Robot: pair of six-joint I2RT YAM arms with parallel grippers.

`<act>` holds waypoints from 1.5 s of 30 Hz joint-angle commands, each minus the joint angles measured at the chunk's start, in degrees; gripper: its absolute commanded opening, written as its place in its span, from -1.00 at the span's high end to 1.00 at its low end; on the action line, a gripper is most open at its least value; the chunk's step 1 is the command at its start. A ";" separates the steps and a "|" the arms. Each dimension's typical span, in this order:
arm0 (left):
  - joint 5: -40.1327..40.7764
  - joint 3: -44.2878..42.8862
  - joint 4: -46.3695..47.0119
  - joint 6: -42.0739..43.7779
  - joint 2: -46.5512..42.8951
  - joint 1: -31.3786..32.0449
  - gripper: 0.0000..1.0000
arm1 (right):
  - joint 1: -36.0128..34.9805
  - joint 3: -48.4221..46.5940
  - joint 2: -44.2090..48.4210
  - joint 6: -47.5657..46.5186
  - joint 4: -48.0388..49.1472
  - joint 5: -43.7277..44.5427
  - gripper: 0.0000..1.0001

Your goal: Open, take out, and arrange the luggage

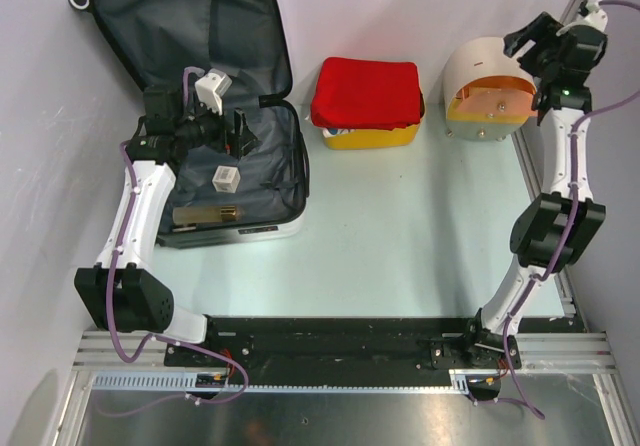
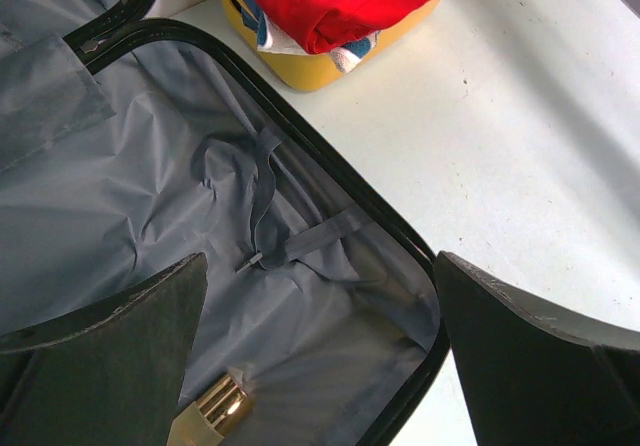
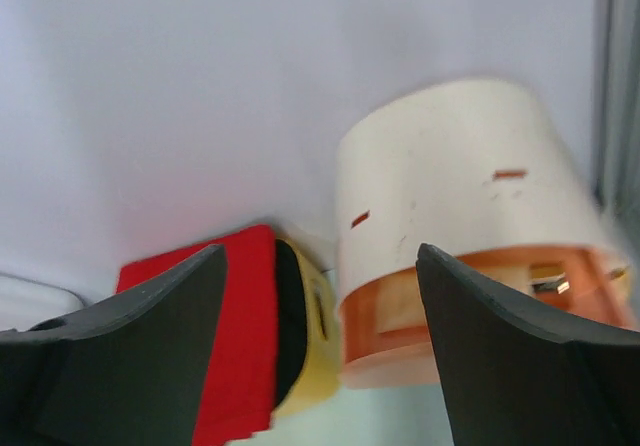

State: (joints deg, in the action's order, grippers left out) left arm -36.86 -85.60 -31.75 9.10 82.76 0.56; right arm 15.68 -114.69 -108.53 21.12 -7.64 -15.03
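Observation:
The luggage (image 1: 262, 171) lies open at the table's left, its lid (image 1: 180, 21) leaning back and its dark grey lining (image 2: 150, 196) showing. Inside the lower half lie a small white cube (image 1: 226, 177) and a gold-capped tube (image 1: 205, 213) (image 2: 218, 409). My left gripper (image 1: 243, 133) (image 2: 320, 261) hovers over that half, open and holding nothing, with the tube just below its left finger in the left wrist view. My right gripper (image 1: 522, 51) (image 3: 320, 251) is raised at the far right by the round drawer box, open with nothing between its fingers.
A yellow plastic basket (image 1: 372, 137) (image 3: 312, 356) topped with red cloth (image 1: 366, 91) (image 2: 340, 1) stands behind the table's middle. The round cream-and-orange drawer box (image 1: 488, 91) (image 3: 450, 186) sits at the back right. A metal rail (image 1: 540, 181) borders the right edge.

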 commanded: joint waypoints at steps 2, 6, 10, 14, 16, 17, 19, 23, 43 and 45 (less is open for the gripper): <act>-0.93 0.70 1.34 -1.37 -1.55 -0.38 -0.99 | -4.87 -5.88 -4.14 16.75 -10.19 14.41 -0.60; -0.76 0.70 1.34 -1.28 -1.46 -0.38 -0.99 | -5.05 -9.23 -7.22 24.03 -14.85 17.31 -0.57; -0.58 0.44 1.34 -1.28 -1.20 -0.38 -0.99 | -5.40 -10.46 -9.15 26.33 -16.79 19.85 -0.55; -0.32 0.35 1.34 -1.28 -0.76 -0.38 -0.99 | -5.57 -10.64 -11.08 27.39 -16.88 20.74 -0.55; -0.14 0.17 1.34 -1.46 -0.59 -0.38 -1.00 | -5.57 -10.81 -11.88 27.74 -16.88 21.09 -0.55; -0.05 0.09 1.34 -1.37 -0.50 -0.38 -0.99 | -5.57 -11.07 -12.23 27.83 -16.62 21.18 -0.54; 0.21 -0.18 1.34 -1.46 -0.41 -0.38 -0.99 | -5.57 -11.78 -13.46 28.61 -16.36 22.05 -0.52; 0.91 -0.18 1.34 -1.63 -0.32 -0.38 -1.00 | -5.40 -14.84 -16.01 29.67 -15.83 23.46 -0.49; 1.09 -5.89 1.25 -2.69 3.81 -0.38 -1.00 | -5.22 -17.76 -21.90 32.92 -5.54 16.87 0.41; 0.91 -6.77 1.25 -2.69 4.16 -0.38 -1.00 | -4.87 -17.32 -21.90 33.37 -5.81 17.05 0.59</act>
State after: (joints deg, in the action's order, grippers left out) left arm -35.57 -88.73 -31.53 8.97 86.41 0.56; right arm 11.57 -132.94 -128.84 51.46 -24.38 5.37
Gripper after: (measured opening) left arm 0.996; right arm 0.290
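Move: Below the right hand, the open orange drawer of the white drum cabinet lies nearly straight underneath, about 2 cm ahead, 3 cm right and 18 cm down. An amber bottle lies in it, roughly 4 cm ahead and 5 cm right of the hand; the cabinet's middle is about 9 cm ahead and 3 cm right. The red-covered yellow basket stands some 7 cm ahead, 30 cm left. From the left hand the drawer is about 18 cm ahead, 66 cm right, slightly lower. Dropping steeply and then easing forward, the right hand comes down about 12 cm and reaches some 7 cm outward, close over the open drawer by the cabinet's rim. It rolls its left side up some 30 degrees, swings clockwise and tips a little down; near the end the fingers close from about three-quarters open to a third. Contact can't be made out. ##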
